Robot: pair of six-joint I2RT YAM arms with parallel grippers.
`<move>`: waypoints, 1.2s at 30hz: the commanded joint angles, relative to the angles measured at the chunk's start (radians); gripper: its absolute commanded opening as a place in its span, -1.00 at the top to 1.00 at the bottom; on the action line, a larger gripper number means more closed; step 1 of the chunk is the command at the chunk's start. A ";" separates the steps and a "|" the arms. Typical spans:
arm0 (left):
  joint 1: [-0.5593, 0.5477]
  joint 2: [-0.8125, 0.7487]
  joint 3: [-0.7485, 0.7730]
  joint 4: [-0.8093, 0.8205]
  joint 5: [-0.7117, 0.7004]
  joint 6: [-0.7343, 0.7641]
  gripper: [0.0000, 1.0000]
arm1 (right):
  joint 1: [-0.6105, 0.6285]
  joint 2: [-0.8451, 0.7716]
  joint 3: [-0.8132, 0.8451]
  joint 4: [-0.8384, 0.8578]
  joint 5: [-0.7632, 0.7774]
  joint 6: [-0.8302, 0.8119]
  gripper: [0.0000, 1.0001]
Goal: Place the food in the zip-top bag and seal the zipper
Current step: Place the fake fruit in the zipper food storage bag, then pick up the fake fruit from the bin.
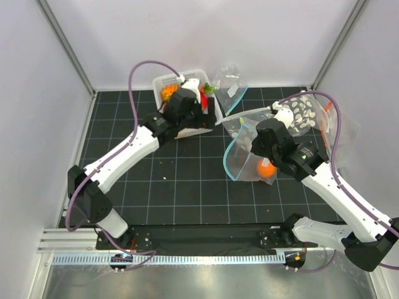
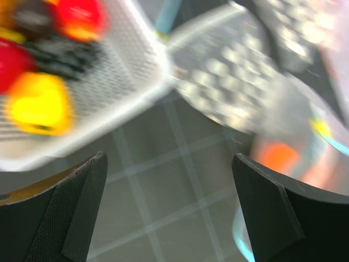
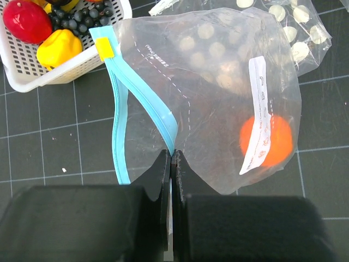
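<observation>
The clear zip-top bag lies on the mat, its mouth gaping, with one orange fruit inside. My right gripper is shut on the teal zipper strip at the mouth's edge. In the top view this bag holds the orange under my right gripper. A red apple and a yellow bell pepper sit in the white basket. My left gripper is open and empty above the mat, between the basket and the bag. That view is blurred.
The white basket stands at the back centre and also holds dark grapes and a pineapple. Dotted clear bags lie at the back right, partly under the plain bag. A small printed bag lies behind. White walls enclose the mat.
</observation>
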 commanded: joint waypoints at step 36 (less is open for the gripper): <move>0.302 0.614 0.550 -0.175 -0.372 0.325 -0.06 | -0.004 0.023 0.008 0.034 -0.031 -0.037 0.99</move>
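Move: The red fruit at the near left of the white basket lies about 21 cm ahead of the open left hand, 14 cm to its left and 16 cm below. The pineapple sits some 7 cm beyond that fruit, the avocado 4 cm farther out and 5 cm to its right, the yellow pepper 5 cm nearer and 3 cm to its right. From the right hand the red fruit is roughly 29 cm ahead, 35 cm left, 15 cm below. With its fingers wide open, the left hand sweeps forward about 20 cm and some 14 cm left over the basket, level at first and then sinking about 15 cm onto the red fruit, while the wrist rolls its left side up and swings counter-clockwise, so that the fingers, which pointed forward and right, end up forward and steeper down. Only once nearly at rest beside the fruit do they close by about a quarter of their range, the pads pinching it from both sides between the pineapple and the yellow pepper. ##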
